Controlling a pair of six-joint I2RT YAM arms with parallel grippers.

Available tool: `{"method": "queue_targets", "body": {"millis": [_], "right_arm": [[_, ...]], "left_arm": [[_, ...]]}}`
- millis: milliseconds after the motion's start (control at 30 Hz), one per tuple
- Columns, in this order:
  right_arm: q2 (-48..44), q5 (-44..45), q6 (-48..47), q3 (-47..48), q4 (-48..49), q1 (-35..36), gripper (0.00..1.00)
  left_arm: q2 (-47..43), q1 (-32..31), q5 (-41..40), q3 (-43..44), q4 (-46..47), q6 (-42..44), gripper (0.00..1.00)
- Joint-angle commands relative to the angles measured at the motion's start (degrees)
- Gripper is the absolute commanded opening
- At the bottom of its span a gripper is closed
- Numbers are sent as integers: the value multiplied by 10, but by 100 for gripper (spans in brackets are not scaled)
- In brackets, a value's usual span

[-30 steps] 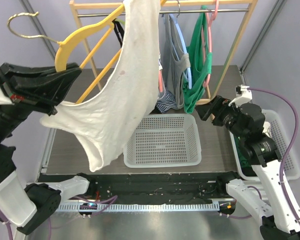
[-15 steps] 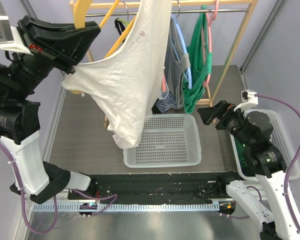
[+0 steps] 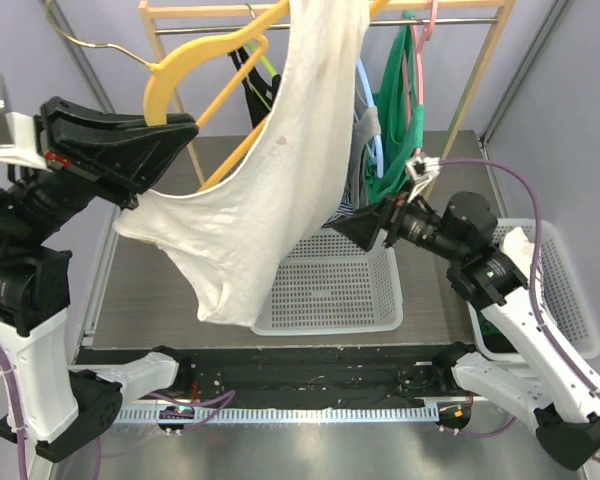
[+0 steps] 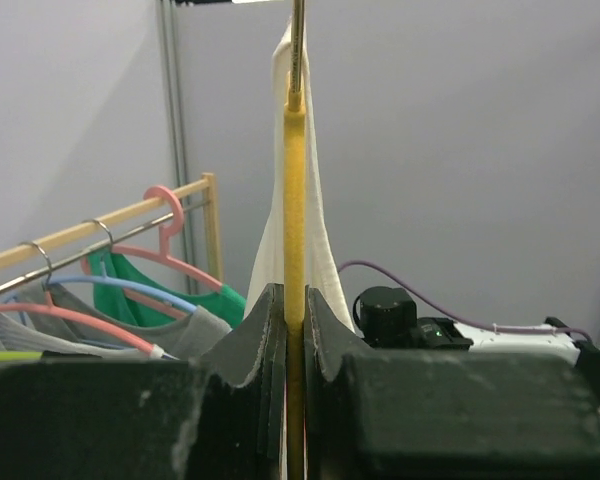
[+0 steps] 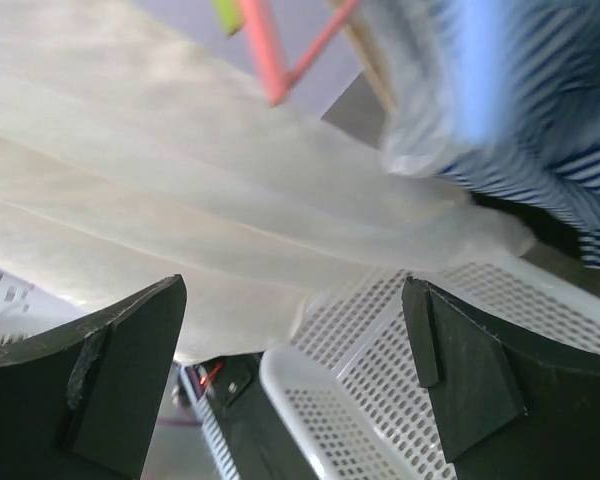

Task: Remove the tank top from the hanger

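Note:
A cream tank top (image 3: 270,190) hangs from a yellow hanger (image 3: 170,80), held high over the table's left half. My left gripper (image 3: 185,130) is shut on the hanger's left shoulder. In the left wrist view the yellow hanger (image 4: 295,200) runs upright between the closed jaws of the left gripper (image 4: 295,310), with the tank top (image 4: 320,250) draped behind it. My right gripper (image 3: 365,228) is open, right beside the tank top's right edge. In the right wrist view the tank top (image 5: 180,190) spreads just ahead of the right gripper (image 5: 295,330), with nothing between the fingers.
A white perforated basket (image 3: 370,300) sits below the tank top's hem. Behind it a wooden rack (image 3: 480,110) carries a green top (image 3: 395,150), a grey top and other hangers. A second white bin (image 3: 570,300) stands at the right edge.
The right arm has swung left toward the tank top's edge and its jaws have spread wider. The left arm has raised and then lowered the hanger, and the cloth has swung with it.

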Motion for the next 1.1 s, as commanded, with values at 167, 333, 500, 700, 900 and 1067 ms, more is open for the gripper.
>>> {"method": "queue_targets", "body": {"millis": [167,333,500,700,900,1067], "right_arm": [[-5,44,-76,26,14,131,100],[-42,51,-70,-13,15,131,100],[-31,44,-53,-40,47,131,98],[-21,244,-120,-42,-6,131,95],[-69,319,-151,-59,-33,131,96],[-87,318,-146,-84,-42,131,96]], "left_arm": [[10,4,73,-55,9,-14,0],[-2,4,75,-68,-3,12,0],[-1,3,76,-73,-5,9,0],[-3,3,92,-58,-19,4,0],[-28,3,98,-67,-58,45,0],[-35,3,96,-73,-69,57,0]]}}
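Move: The left fingers already hold the yellow hanger at its left shoulder. The white tank top's middle lies about 13 cm to that hand's right, 3 cm ahead and 14 cm lower. From the open right hand the white tank top's middle is roughly 15 cm left, 5 cm back and 17 cm up. The grey basket sits about 5 cm ahead, 5 cm left and 33 cm below the right hand; the green tank top hangs some 20 cm ahead, 5 cm right and 3 cm higher. The left fingers keep their pinch on the yellow hanger's shoulder and sink it about 7 cm, first swinging forward and right, then easing back, the fingertips dipping some 10 degrees. The wide-open right hand backs off and left about 5 cm, then swings forward, right and down beside the white tank top's edge, turning clockwise some 25 degrees; no grip on the cloth can be seen. ##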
